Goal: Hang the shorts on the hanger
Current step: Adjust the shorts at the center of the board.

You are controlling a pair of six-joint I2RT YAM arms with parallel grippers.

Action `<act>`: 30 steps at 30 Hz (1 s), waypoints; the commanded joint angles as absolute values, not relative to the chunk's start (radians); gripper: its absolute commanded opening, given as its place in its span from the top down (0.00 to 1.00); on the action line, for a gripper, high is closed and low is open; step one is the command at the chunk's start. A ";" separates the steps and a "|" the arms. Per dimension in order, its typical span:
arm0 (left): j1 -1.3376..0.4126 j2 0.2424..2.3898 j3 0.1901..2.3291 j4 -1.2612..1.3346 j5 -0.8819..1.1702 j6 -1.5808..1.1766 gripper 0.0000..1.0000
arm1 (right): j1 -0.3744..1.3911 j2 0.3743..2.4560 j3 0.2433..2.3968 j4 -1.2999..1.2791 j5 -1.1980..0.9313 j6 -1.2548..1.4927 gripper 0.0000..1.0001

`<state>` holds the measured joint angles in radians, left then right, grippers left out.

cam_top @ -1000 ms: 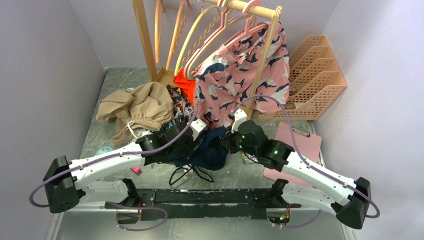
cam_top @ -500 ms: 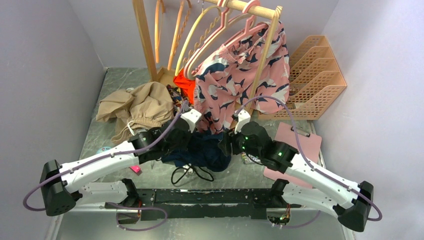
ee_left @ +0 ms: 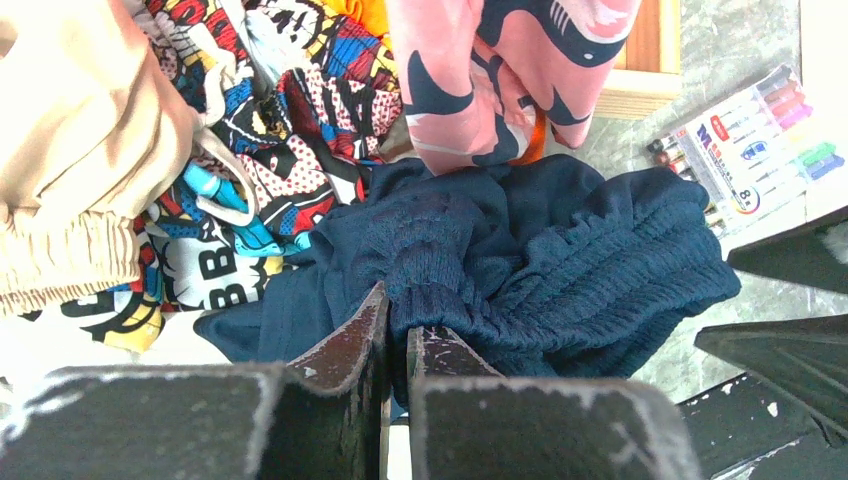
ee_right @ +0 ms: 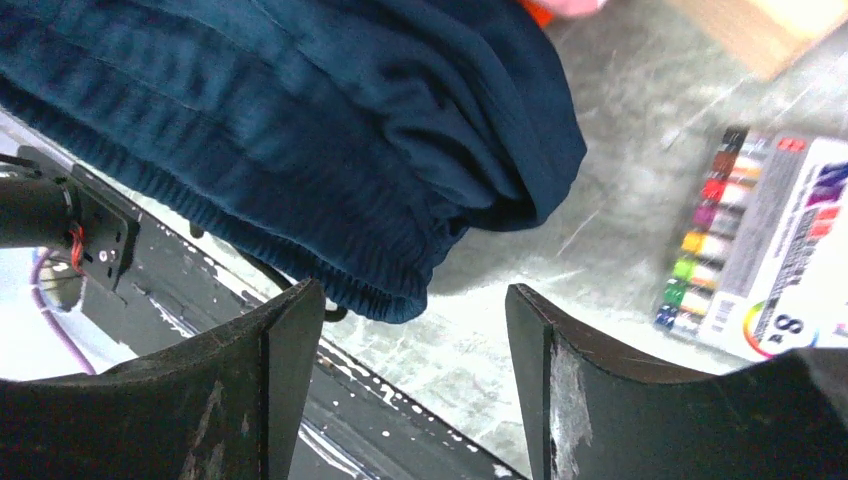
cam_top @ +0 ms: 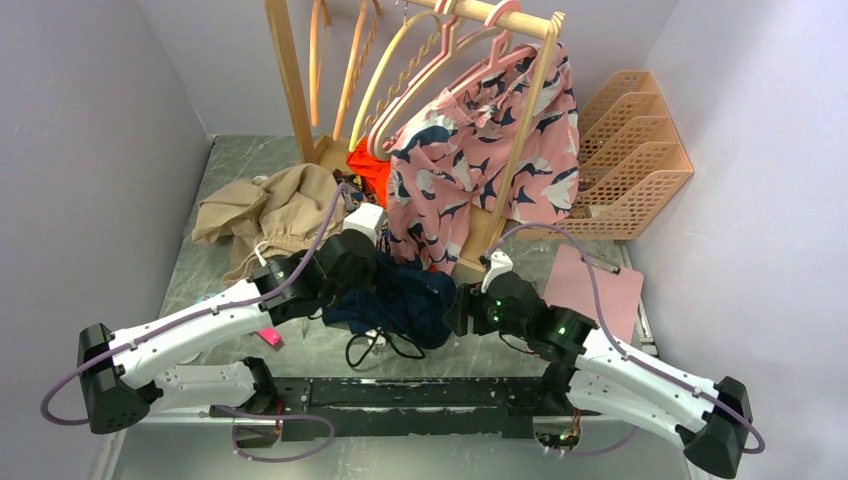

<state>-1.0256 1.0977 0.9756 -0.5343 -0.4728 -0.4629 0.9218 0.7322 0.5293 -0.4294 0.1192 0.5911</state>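
Note:
The navy shorts lie bunched at the table's near middle, their dark drawstring trailing toward the arm bases. My left gripper is shut on a fold of the shorts' ribbed waistband, pinched between its fingertips. My right gripper stands open just right of the shorts; the shorts' waistband hangs just beyond its fingertips without being gripped. A pale wood-coloured hanger hangs at the left end of the rack, far from both grippers.
Pink printed shorts hang on the wooden rack beside pink and yellow hangers. A tan garment and printed clothes lie left. A marker pack and pink board lie right, an orange file tray behind.
My left gripper has shut on the shorts and lifted their waistband. My right gripper has opened, let go of the shorts and drawn back toward the near right.

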 commanded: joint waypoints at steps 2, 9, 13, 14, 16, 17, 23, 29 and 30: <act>-1.031 1.092 1.036 -0.558 -0.534 -0.525 0.93 | 0.921 0.712 0.436 -0.280 0.058 0.760 0.31; -1.031 1.089 1.049 -0.584 -0.552 -0.540 0.93 | 0.956 0.832 0.401 -0.199 0.051 0.821 0.50; -1.031 1.058 1.042 -0.573 -0.556 -0.544 0.93 | 0.975 0.897 0.417 -0.168 0.061 0.831 0.60; -1.031 1.051 1.042 -0.572 -0.555 -0.545 0.93 | 0.979 0.914 0.423 -0.169 0.065 0.828 0.64; -1.031 1.040 1.050 -0.578 -0.558 -0.544 0.93 | 0.995 0.928 0.459 -0.193 0.108 0.817 0.77; -1.031 1.036 1.057 -0.583 -0.558 -0.545 0.93 | 0.997 0.924 0.473 -0.224 0.129 0.804 0.87; -1.032 0.934 1.158 -0.582 -0.502 -0.484 0.93 | 0.998 0.868 0.888 -0.570 0.387 0.573 1.00; -1.031 0.807 1.333 -0.481 -0.291 -0.377 0.93 | 0.998 0.993 1.466 -0.786 0.457 0.312 1.00; -1.031 0.792 1.351 -0.466 -0.255 -0.350 0.93 | 0.998 1.007 1.523 -0.796 0.452 0.294 1.00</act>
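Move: Just below the open right fingers, about 2 cm back, 3 cm left and 5 cm down, lies the free waistband end of the navy shorts; the marker set is some 12 cm to that hand's right and 3 cm ahead, the rack foot roughly 13 cm ahead and 3 cm right, both on the table. From the left hand, still pinching the waistband's other part, the free end lies about 13 cm right, 7 cm back and 11 cm lower; the beige shorts lie some 21 cm left and 13 cm ahead. Sinking about 5 cm and easing left onto the free waistband end, the right hand shuts on it, then sweeps up nearly 30 cm and some 6 cm forward. The left hand keeps its pinch and barely moves until the other has closed, then rises about 17 cm with it; both hands tip their fingers up towards level during the lift. ##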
